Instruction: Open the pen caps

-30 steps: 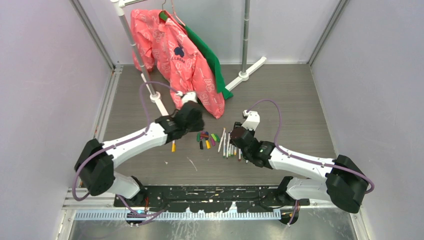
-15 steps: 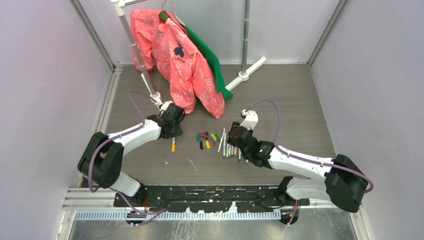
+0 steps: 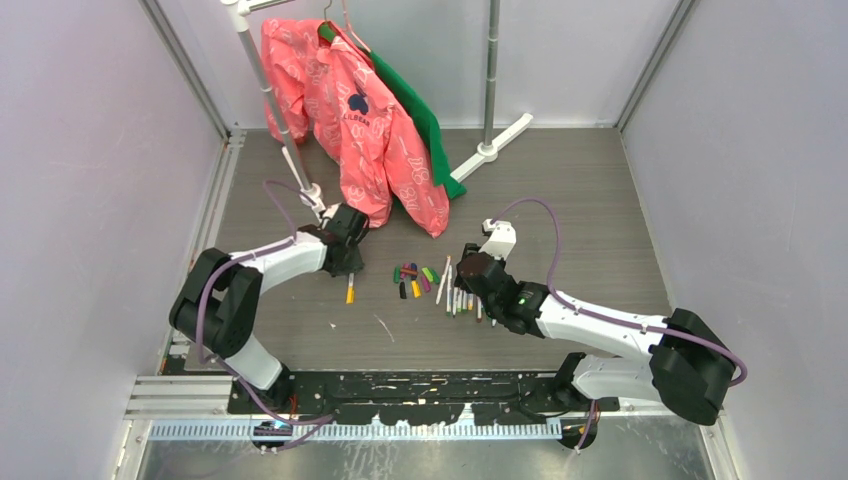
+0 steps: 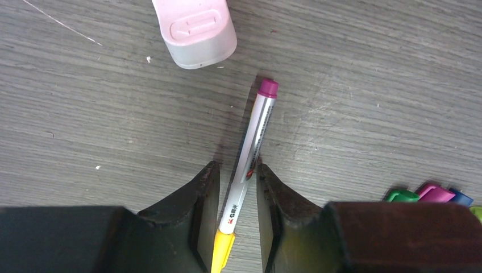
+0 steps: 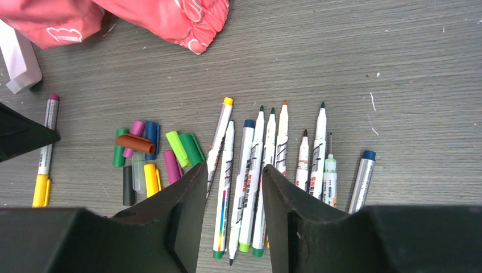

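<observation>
A white pen (image 4: 250,145) with a yellow cap (image 4: 223,253) and a magenta end lies flat on the grey floor. My left gripper (image 4: 236,168) is low over it, open, with one finger on each side of the barrel and a gap on the left side. Right of it lies a heap of loose pen caps (image 3: 415,278) in green, magenta, blue, yellow, brown and black, also visible in the right wrist view (image 5: 150,156). My right gripper (image 5: 234,168) hangs open above a row of uncapped pens (image 5: 273,153) and holds nothing.
A pink jacket (image 3: 370,120) and a green garment (image 3: 425,115) hang from a rack at the back. The rack's white foot (image 4: 196,31) lies just beyond the capped pen, and another foot (image 3: 505,135) sits at the back right. Grey walls close in both sides.
My left arm swung back left from over the heap of caps and came down over the yellow-capped pen. The right arm has not moved.
</observation>
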Controlling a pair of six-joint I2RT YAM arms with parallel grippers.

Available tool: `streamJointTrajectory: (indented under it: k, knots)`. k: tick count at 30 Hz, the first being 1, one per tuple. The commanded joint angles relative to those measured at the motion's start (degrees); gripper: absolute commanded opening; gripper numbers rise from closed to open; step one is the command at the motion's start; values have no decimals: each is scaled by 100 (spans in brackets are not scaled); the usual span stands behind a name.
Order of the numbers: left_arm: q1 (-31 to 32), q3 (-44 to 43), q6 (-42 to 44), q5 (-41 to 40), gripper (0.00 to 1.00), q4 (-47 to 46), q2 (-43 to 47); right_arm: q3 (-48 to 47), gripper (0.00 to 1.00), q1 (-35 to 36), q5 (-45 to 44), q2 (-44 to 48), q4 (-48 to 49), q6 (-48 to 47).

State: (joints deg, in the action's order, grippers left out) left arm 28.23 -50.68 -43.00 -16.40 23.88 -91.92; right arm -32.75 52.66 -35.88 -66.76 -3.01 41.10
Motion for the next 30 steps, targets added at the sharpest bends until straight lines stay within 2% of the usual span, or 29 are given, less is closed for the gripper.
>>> streamJointTrajectory:
  k: [1,6,10,12,19,30]
  knots:
    - [-59,-179,73,82,31,-143,-163,-3,46,5,-78,84,266,29]
    - [-94,-215,110,179,28,-154,-445,-3,46,7,-72,99,266,46]
    - [-109,-329,147,284,13,-78,-740,26,46,7,-85,152,265,63]
    - [-108,-375,175,367,1,-62,-912,30,46,9,-86,163,263,65]
    - [-107,-264,169,656,0,-259,-1097,41,46,7,69,190,265,1]
    - [-17,643,-69,1593,0,-1668,563,-127,47,133,1859,-341,1495,-612]
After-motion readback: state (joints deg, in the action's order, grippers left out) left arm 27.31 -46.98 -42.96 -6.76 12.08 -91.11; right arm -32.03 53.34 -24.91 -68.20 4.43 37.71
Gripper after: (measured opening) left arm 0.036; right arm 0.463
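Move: The yellow-capped pen with the purple end lies lengthwise under the left hand and between its open fingers, its middle about 2 cm back and 1 cm below. The end of the rack foot is some 7 cm ahead and 3 cm left of that hand, the heap of loose caps about 13 cm right and 3 cm back, and the row of uncapped pens roughly 22 cm right and 5 cm back. From the right hand the pen lies around 25 cm left, 2 cm ahead and 9 cm below. Skimming level just above the table, the left hand slides forward about 4 cm along the pen towards its purple end and closes on the way, pinching the white barrel, then comes back nearly 3 cm while drifting about 3 cm right in all and rolling some 10 degrees, fingertips swinging right. The right hand waits, then late on swings left about 4 cm towards the pen, fingers still open, turning some 10 degrees counter-clockwise. ##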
